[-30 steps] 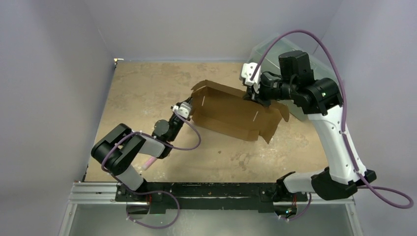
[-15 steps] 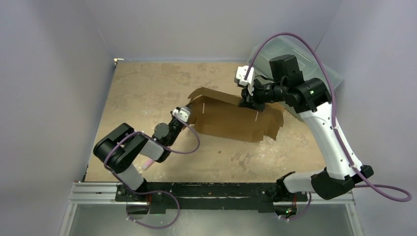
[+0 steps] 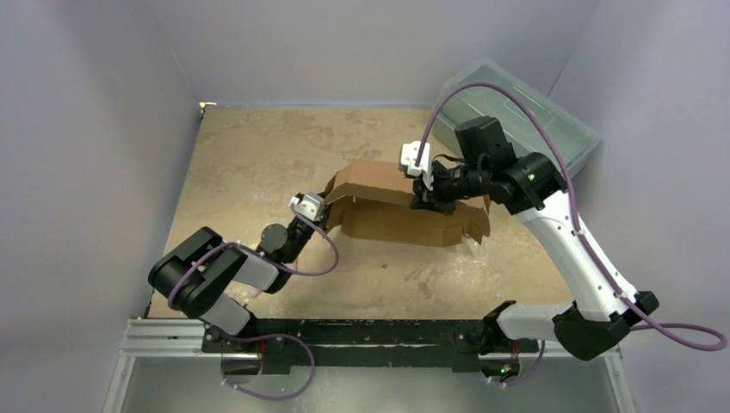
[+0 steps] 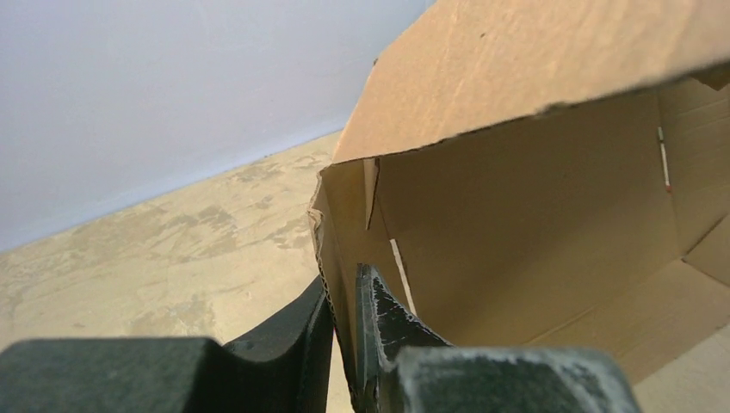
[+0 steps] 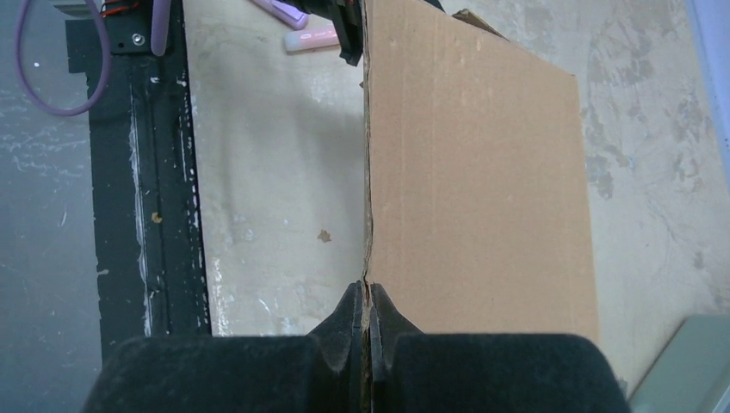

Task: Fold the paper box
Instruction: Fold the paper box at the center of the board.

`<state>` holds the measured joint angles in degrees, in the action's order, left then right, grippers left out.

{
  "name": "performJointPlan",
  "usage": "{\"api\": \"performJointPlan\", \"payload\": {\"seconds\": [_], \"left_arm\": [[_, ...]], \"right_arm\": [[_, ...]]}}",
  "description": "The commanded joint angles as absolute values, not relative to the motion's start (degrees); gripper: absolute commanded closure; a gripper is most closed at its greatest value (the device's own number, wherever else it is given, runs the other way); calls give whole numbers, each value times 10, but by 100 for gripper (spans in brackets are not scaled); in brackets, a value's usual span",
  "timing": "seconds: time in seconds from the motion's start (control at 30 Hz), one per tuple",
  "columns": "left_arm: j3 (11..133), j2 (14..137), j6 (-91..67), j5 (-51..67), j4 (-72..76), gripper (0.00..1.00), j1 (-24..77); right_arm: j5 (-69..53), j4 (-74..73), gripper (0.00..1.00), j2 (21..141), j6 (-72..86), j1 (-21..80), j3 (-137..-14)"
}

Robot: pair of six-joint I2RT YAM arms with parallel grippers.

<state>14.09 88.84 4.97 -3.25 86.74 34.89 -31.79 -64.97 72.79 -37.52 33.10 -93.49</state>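
Note:
The paper box (image 3: 398,224) is brown cardboard in the middle of the table, its lid panel lowered over the tray. My right gripper (image 3: 423,200) is shut on the lid's edge from the right; in the right wrist view the fingertips (image 5: 366,297) pinch the thin cardboard edge of the lid (image 5: 482,172). My left gripper (image 3: 325,210) is at the box's left end. In the left wrist view its jaws (image 4: 342,301) straddle the left side wall (image 4: 340,224), standing slightly apart with a small gap on the inner side. The box's inside (image 4: 534,215) shows beyond.
A translucent plastic toolbox (image 3: 516,116) stands at the back right, and its corner (image 5: 689,361) shows in the right wrist view. A pink object (image 3: 256,286) lies by the left arm's base. The black rail (image 3: 344,331) runs along the near edge. Grey walls enclose the table.
The right gripper has swung the lid toward the table's near edge and down over the tray. The left gripper has drawn back a little toward its base, and its jaws have parted slightly around the side wall.

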Motion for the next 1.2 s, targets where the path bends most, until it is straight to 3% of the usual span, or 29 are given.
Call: {"api": "performJointPlan", "payload": {"seconds": [0.0, 0.27, 0.43, 0.93, 1.17], "left_arm": [[119, 877, 5, -3, 900, 87, 352], [101, 855, -62, -11, 880, 83, 352], [92, 815, -93, -24, 841, 67, 351], [102, 661, -275, -45, 584, 41, 340], [120, 581, -382, 82, 441, 30, 251]], "right_arm": [[-328, -610, 100, 707, -376, 339, -929], [-334, -623, 100, 689, -373, 341, -938], [-339, -626, 100, 686, -371, 340, -936], [-319, -612, 100, 681, -370, 341, -897], [-271, -584, 100, 676, -369, 340, -888]]}}
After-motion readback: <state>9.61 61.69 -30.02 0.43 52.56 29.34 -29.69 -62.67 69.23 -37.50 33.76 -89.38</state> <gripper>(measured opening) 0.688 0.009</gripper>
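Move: The paper box's left side panel already stands between the left hand's barely parted fingers, its middle some 3 cm ahead and 2 cm to the right, about level. From that hand, the lid's middle lies around 16 cm right, 4 cm back and 11 cm up, and the box floor's middle about 17 cm right, level in reach and 8 cm lower. The right hand already pinches the lid's near edge; the lid's middle is roughly 7 cm ahead of it, 4 cm left and 3 cm lower. The box's left side panel is let go: the left fingers open wide as the hand draws back about 4 cm, then slips a little to the left near the end. Its wrist tips down some 25 degrees while rolling left side down by much the same, leaving the spread fingers close by the lid's left end. The right hand stays nearly in place, keeping its pinch on the lid's edge. ##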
